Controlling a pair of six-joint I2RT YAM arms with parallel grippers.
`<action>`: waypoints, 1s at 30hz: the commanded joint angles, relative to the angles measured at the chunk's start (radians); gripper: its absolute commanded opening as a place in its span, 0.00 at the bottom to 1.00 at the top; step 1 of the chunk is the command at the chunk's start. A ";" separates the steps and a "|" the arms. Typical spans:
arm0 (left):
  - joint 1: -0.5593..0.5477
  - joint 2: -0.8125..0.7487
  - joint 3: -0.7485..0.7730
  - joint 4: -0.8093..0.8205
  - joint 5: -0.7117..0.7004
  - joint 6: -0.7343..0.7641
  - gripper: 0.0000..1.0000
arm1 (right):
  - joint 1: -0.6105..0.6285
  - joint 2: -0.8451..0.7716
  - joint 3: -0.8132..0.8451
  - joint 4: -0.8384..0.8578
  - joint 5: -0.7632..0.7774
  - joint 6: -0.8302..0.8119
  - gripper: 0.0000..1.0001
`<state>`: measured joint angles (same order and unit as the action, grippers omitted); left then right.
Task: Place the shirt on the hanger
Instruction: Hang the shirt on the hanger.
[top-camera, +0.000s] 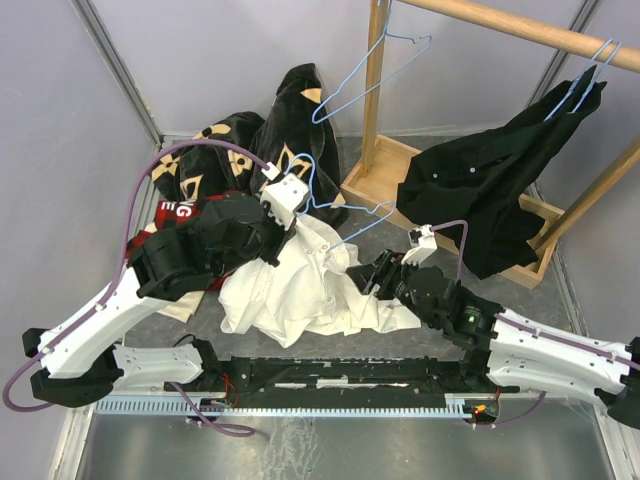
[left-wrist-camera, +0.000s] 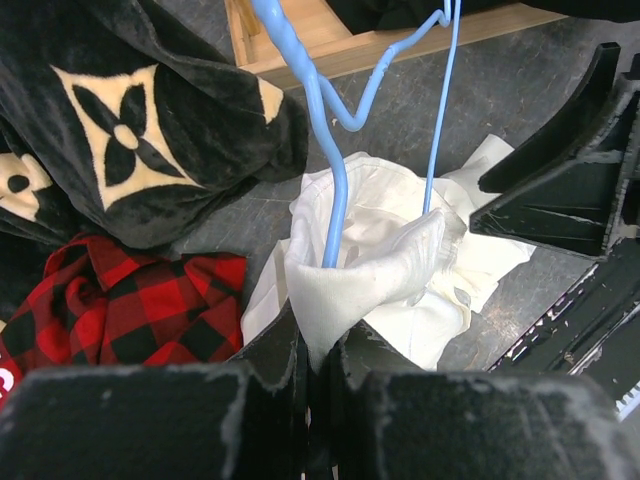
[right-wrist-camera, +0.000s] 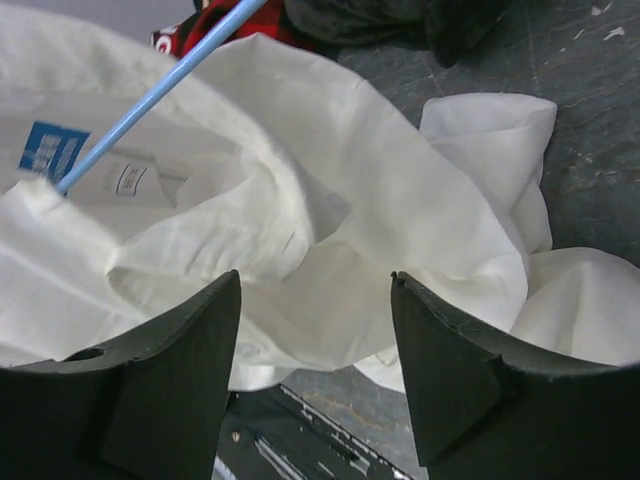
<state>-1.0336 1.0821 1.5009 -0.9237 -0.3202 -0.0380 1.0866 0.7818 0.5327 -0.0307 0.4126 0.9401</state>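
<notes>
The white shirt (top-camera: 300, 285) lies crumpled on the grey table between the two arms. The light-blue wire hanger (top-camera: 345, 212) leans over it, and in the left wrist view its wire (left-wrist-camera: 335, 200) runs down inside the shirt's (left-wrist-camera: 385, 265) collar opening. My left gripper (left-wrist-camera: 318, 335) is shut on a fold of the shirt's edge, right at the foot of that wire. It sits at the shirt's top left (top-camera: 288, 232). My right gripper (right-wrist-camera: 315, 290) stands open at the shirt's (right-wrist-camera: 330, 160) right side (top-camera: 362, 278), with cloth lying just beyond its fingertips. The hanger (right-wrist-camera: 150, 95) crosses above the neck label.
A black garment with tan flowers (top-camera: 240, 150) and a red-and-black plaid shirt (left-wrist-camera: 110, 310) lie behind and left of the shirt. A wooden rack (top-camera: 375, 100) at the back right holds a spare blue hanger (top-camera: 350, 90) and a hung black garment (top-camera: 490, 190).
</notes>
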 joint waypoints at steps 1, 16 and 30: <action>0.000 -0.015 0.051 0.065 -0.005 -0.027 0.03 | 0.007 0.040 0.018 0.144 0.138 0.096 0.69; 0.001 -0.036 0.041 0.062 0.011 -0.028 0.03 | 0.007 0.235 -0.001 0.339 0.075 0.253 0.69; 0.001 -0.087 0.009 0.061 -0.006 -0.044 0.03 | -0.008 0.338 0.022 0.489 0.054 0.281 0.14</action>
<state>-1.0336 1.0355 1.5055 -0.9249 -0.3130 -0.0383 1.0866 1.1358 0.5308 0.3981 0.4461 1.2186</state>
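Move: The loose edge of the white shirt's opening, which my right hand goes for, lies about 6 cm to its left, 4 cm farther out and 1 cm lower. The hanger's lower bar enters the shirt roughly 7 cm left, 6 cm ahead and 3 cm above my right hand; the hanger's free end is some 11 cm ahead, 7 cm right and 5 cm above. From my left hand, that loose edge lies about 9 cm right, 4 cm back and 8 cm below. I reach my open right hand a little forward, then mostly left, about 7 cm in all, to the loose edge of the shirt's opening beneath the hanger bar, rolling so its left side rises some 15 degrees. At the end I close the fingers on a fold there. My left hand keeps its pinch on the shirt and inserted hanger, easing up just over a centimetre. ##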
